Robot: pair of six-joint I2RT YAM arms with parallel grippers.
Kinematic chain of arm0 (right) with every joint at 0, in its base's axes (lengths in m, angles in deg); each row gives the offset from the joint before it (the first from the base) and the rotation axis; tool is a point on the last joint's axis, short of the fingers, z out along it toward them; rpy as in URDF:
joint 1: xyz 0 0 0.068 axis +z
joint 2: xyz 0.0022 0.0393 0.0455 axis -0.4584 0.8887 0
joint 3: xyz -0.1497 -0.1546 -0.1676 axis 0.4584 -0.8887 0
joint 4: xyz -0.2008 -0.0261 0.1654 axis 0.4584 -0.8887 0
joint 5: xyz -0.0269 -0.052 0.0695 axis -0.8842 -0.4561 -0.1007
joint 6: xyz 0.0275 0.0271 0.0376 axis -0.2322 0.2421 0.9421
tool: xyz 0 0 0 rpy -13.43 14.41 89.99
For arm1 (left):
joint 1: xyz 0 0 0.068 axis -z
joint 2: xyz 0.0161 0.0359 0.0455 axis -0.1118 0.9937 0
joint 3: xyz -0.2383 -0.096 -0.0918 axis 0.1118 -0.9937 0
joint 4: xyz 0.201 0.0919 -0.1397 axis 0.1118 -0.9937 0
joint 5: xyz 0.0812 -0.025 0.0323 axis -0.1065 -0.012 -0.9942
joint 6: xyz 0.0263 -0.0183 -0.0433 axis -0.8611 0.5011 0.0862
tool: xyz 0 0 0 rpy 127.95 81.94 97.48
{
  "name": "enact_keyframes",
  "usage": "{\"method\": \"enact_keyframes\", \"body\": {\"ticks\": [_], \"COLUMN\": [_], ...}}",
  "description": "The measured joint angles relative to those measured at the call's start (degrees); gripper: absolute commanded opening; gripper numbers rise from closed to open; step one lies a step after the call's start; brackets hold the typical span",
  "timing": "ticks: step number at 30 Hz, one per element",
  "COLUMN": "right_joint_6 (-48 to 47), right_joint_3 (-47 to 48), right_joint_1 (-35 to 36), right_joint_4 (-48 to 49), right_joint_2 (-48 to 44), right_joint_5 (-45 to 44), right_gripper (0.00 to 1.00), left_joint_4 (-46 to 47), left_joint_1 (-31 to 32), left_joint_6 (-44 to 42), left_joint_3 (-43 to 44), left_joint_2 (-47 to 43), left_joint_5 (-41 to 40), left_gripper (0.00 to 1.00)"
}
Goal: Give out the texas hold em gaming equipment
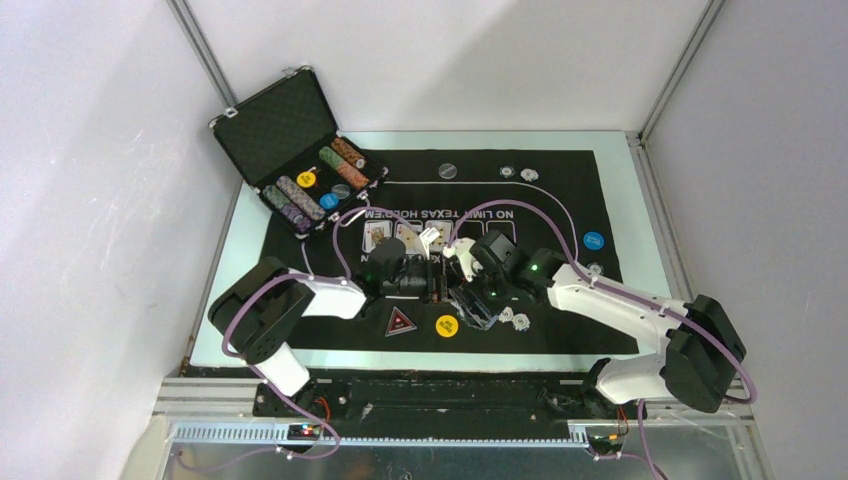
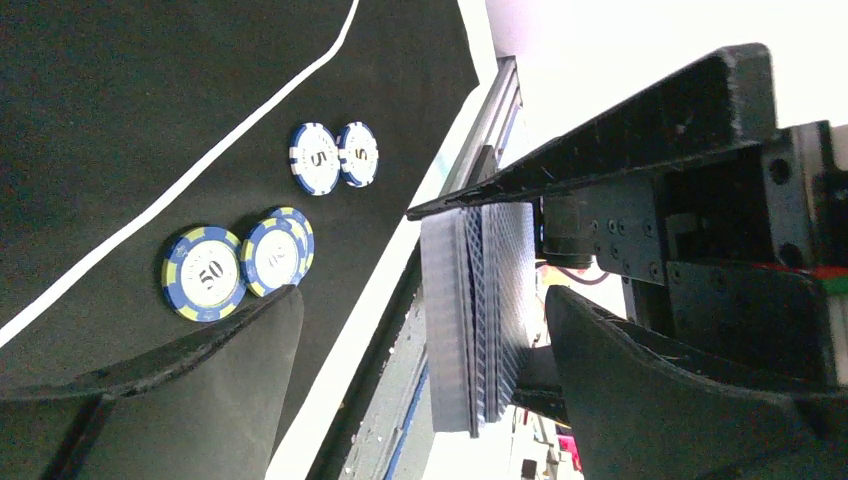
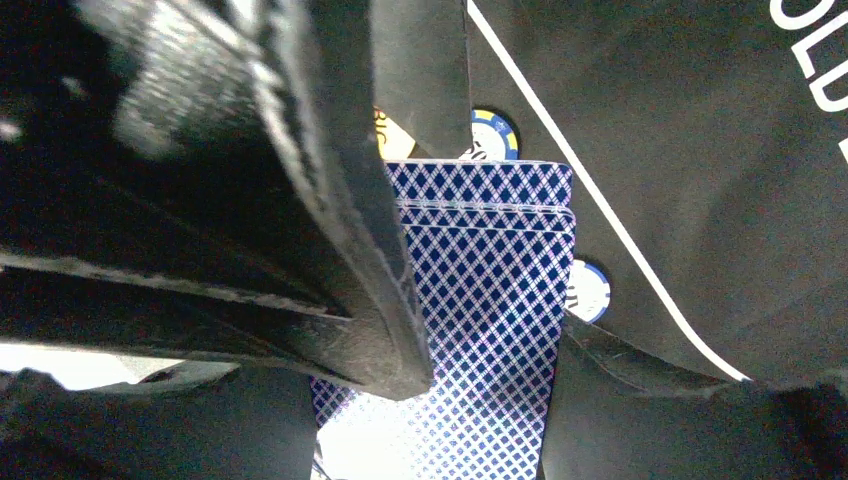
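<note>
A deck of blue-backed playing cards [image 3: 490, 290] stands on edge above the mat's near middle, with my right gripper [image 3: 440, 395] shut on its sides. My left gripper [image 2: 425, 300] is open and straddles the same deck [image 2: 470, 310], one finger [image 2: 200, 390] on each side and clear of it. In the top view the two grippers [image 1: 425, 282] [image 1: 478, 292] meet over the deck [image 1: 479, 312]. Blue-and-yellow poker chips [image 2: 203, 272] and blue-and-white chips [image 2: 315, 157] lie on the mat. The red-black triangle marker [image 1: 401, 321] and the yellow disc [image 1: 447, 325] lie near the front edge.
The open black case [image 1: 300, 150] with rows of chips stands at the back left, overlapping the black mat [image 1: 560, 200]. Face-up cards [image 1: 377, 233] lie by the lettering. A blue disc [image 1: 593, 241] sits at the right, and small chips [image 1: 519, 173] and a dark disc [image 1: 448, 171] at the far side.
</note>
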Motion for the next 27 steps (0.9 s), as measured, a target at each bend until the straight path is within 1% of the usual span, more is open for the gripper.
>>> {"method": "enact_keyframes", "body": {"ticks": [8, 11, 21, 23, 26, 27], "right_joint_6": [0.0, 0.0, 0.04, 0.04, 0.04, 0.04], "right_joint_3": [0.0, 0.0, 0.0, 0.0, 0.0, 0.0], "right_joint_1": [0.2, 0.2, 0.37, 0.37, 0.46, 0.46], "right_joint_4": [-0.11, -0.13, -0.28, -0.39, -0.55, -0.68], "right_joint_2": [-1.18, -1.44, -2.45, -2.58, -2.69, -2.69], "right_joint_5": [0.04, 0.04, -0.13, -0.2, -0.26, -0.39], "right_gripper": [0.0, 0.0, 0.0, 0.0, 0.0, 0.0], "left_joint_4": [-7.45, -9.73, -16.94, -18.05, -19.26, -19.61], "left_joint_1": [0.63, 0.66, 0.44, 0.42, 0.37, 0.33], "left_joint_6": [-4.2, -5.6, -9.9, -10.45, -11.17, -11.37], "left_joint_3": [2.32, 2.62, 2.69, 2.69, 2.75, 2.86], "left_joint_2": [-0.79, -2.08, -8.07, -9.07, -10.08, -10.32], "left_joint_5": [-0.83, -1.55, -5.46, -6.19, -6.73, -6.91], "left_gripper": [0.9, 0.86, 0.8, 0.78, 0.71, 0.7]}}
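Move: The deck, still gripped in the right hand, stands with its free end between the left hand's open fingers; its middle is about 4 cm to the left hand's right, 2 cm nearer the base and level with it. From the right hand it is some 2 cm left and 2 cm below, neither ahead nor back. About 10 cm below the left hand, the BIG BLIND button lies 7 cm back and straight in line sideways, the yellow-blue chips 4 cm back and 6 cm right, the nearest dealt card 13 cm ahead and 2 cm left. The left hand, around the free end of the deck, first dips just under 1 cm, then draws back to its left by about 2 cm while rising to end 1 cm higher, its fingers tipping some 10 degrees further down and the wrist rolling a little, and the fingers close by about a quarter, bringing one fingertip over the patterned back of the deck, seemingly onto the outermost cards. The right hand keeps its unchanged grip on the deck's edges and lifts it about 1 cm, hardly turning. ##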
